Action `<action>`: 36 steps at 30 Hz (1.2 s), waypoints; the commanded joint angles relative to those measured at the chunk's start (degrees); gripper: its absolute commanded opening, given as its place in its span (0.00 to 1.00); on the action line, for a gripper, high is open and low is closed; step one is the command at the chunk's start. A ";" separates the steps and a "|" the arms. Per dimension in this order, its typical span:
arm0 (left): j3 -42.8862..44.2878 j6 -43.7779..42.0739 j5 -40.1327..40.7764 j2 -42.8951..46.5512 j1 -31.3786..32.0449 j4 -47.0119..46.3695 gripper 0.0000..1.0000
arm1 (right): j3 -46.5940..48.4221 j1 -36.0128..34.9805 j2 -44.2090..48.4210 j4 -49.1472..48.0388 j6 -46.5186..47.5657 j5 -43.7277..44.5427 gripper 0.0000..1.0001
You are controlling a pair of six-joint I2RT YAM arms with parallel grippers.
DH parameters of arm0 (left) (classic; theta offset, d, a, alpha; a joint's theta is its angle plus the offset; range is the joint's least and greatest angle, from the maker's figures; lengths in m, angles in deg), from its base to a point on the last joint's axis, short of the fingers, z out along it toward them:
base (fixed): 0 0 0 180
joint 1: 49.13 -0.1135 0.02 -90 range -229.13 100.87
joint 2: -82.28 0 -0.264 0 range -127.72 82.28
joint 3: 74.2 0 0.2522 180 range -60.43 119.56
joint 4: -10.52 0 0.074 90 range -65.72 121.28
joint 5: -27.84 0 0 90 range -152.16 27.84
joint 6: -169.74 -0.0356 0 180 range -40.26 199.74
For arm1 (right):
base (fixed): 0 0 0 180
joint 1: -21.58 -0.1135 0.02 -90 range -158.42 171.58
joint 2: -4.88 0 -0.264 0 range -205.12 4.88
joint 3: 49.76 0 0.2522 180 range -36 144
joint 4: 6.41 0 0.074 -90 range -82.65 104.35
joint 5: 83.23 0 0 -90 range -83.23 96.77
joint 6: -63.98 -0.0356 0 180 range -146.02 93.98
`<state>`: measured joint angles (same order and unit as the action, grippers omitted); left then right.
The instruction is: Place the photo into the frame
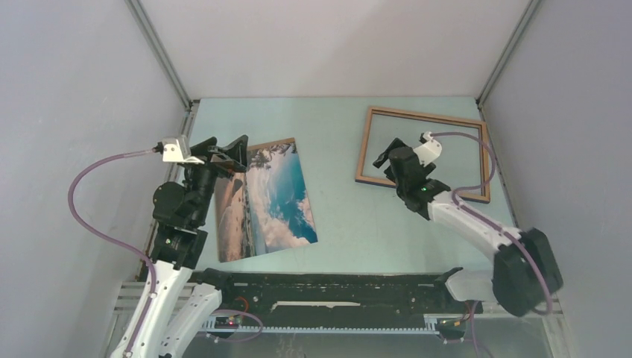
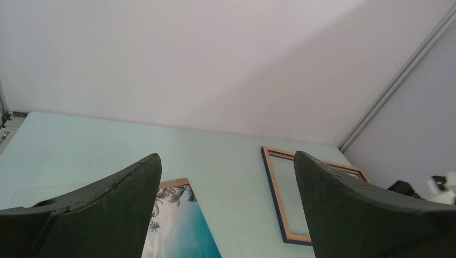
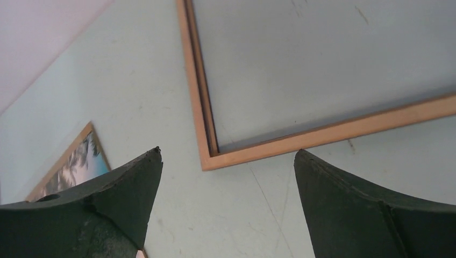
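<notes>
The photo (image 1: 272, 201), a beach print with blue sea and palm trees at its far edge, lies flat on the table's left half. It also shows in the left wrist view (image 2: 172, 226) and the right wrist view (image 3: 80, 161). The frame (image 1: 363, 145), thin light wood, lies flat at the back right with the table showing through it. My left gripper (image 1: 226, 147) hovers open over the photo's far left corner, its jaws (image 2: 226, 161) empty. My right gripper (image 1: 386, 170) hangs open above the frame's near left corner (image 3: 207, 107), with nothing between the jaws (image 3: 228, 156).
Grey walls close in the pale green table (image 1: 343, 224) on the left, back and right. A black rail (image 1: 335, 287) runs along the near edge between the arm bases. The right arm's cable (image 1: 488, 160) loops over the frame's right side.
</notes>
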<state>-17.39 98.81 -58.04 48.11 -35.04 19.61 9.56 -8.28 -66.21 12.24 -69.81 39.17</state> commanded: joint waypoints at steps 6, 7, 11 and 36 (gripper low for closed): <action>1.93 1.72 -1.83 -2.52 -0.37 1.25 1.00 | 10.41 4.15 -15.85 8.93 -31.46 1.83 0.95; 2.07 1.88 -2.05 -2.56 -0.33 1.37 1.00 | 12.48 3.58 -17.89 11.56 -31.87 3.31 0.96; 2.63 2.52 -2.25 -3.21 -0.38 2.16 1.00 | 22.52 5.44 -26.96 33.24 -43.54 1.79 0.93; 2.75 3.58 -2.24 -4.96 0.09 2.74 1.00 | 27.31 8.36 -39.32 39.41 -42.26 -8.94 0.63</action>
<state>-17.30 101.37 -59.57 43.19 -35.02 22.37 36.82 0.59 -104.41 50.20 -111.05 30.83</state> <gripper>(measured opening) 0.996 0.657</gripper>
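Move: The stretch of the frame's near side that the right hand goes for, close to its left corner, lies some 15 cm below that hand, about 1 cm ahead and 2 cm to its right. The frame's near-left corner is about 2 cm ahead and 5 cm left, the photo's middle roughly 25 cm left and 4 cm back, both about as low. From the left hand that frame stretch lies about 32 cm right, 6 cm ahead and 36 cm below. Down by about 15 cm onto the frame's near side goes the right hand, first swinging some 5 cm forward, then drawing most of that back while the wrist tips steeply down and turns clockwise. Its fingers close by about a third, ending either side of the strip near the left corner. The left hand, open and empty, sinks about 3.5 cm and eases forward, tipping slightly down. ##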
